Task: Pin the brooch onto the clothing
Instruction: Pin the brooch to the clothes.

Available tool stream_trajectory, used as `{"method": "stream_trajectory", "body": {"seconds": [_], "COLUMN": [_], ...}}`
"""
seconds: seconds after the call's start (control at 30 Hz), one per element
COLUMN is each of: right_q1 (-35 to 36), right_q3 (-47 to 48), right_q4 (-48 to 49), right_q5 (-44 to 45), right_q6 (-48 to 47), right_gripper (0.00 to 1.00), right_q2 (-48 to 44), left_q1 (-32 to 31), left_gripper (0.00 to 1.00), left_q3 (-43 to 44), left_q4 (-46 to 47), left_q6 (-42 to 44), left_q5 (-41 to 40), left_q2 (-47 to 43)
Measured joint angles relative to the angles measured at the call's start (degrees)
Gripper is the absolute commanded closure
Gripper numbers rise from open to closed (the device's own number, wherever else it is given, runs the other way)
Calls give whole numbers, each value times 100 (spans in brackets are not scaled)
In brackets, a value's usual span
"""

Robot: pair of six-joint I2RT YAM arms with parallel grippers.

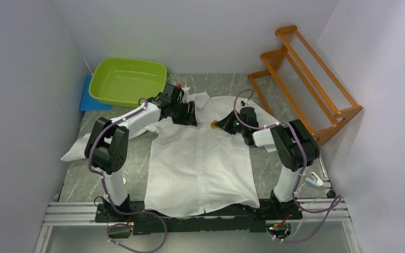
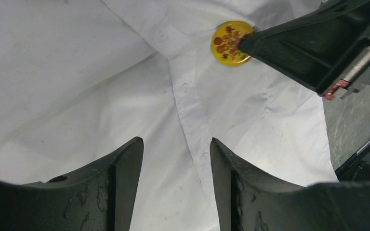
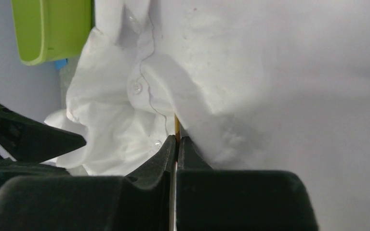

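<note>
The clothing, a white shirt (image 1: pixel 200 163), lies spread flat on the table with its collar at the far end. The brooch (image 2: pixel 229 43) is a round yellow disc with a red-orange pattern. My right gripper (image 1: pixel 220 124) is shut on its edge and holds it against the fabric just right of the button placket (image 2: pixel 185 88). In the right wrist view the brooch (image 3: pixel 177 126) shows edge-on, just past the closed gripper (image 3: pixel 177 138). My left gripper (image 2: pixel 176 142) hovers open over the placket near the collar, nothing between its fingers.
A green plastic basin (image 1: pixel 128 80) sits at the back left on a blue mat (image 1: pixel 86 96). An orange wooden rack (image 1: pixel 308 79) stands at the back right. White walls enclose the table on three sides. A shirt sleeve (image 1: pixel 79 150) trails to the left.
</note>
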Motion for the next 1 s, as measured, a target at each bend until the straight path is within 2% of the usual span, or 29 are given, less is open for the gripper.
{"method": "stream_trajectory", "body": {"seconds": [0.4, 0.83, 1.0], "right_q1": [61, 258, 562], "right_q3": [-358, -339, -282], "right_q4": [-210, -1231, -1545], "right_q5": [551, 1294, 1797], "right_q6": [-647, -1808, -2245], "right_gripper": [100, 100, 100], "right_q2": [-1331, -1956, -2142], "left_q1": [-2, -2, -2], "left_gripper": [42, 42, 42], "left_q3": [0, 0, 0], "left_q4": [0, -2, -2], "left_q6": [-17, -22, -20], "left_q5": [39, 63, 61], "left_q2": [0, 0, 0]}}
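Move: The right hand already grips the brooch, its middle some 2 cm left of the hand point, 1 cm farther out and 1 cm lower. The clothing's front to be pinned lies right under it, about 3 cm below the hand; the button placket is roughly 6 cm to the hand's left, level with it, and the collar 11 cm ahead and 7 cm left. From the open left hand, the brooch lies about 8 cm right, 1 cm ahead and 6 cm down. With its fingers still shut on the brooch, the right hand lifts away from the clothing, quickly up about 6 cm, then dips a little and comes up again while easing some 3 cm right, away from the placket, and about 2 cm back. Its wrist turns by nearly 30 degrees, first tipping the fingertips up and then rolling its left side down, and the pin, at first down at the raised cloth fold, comes clear of it. ##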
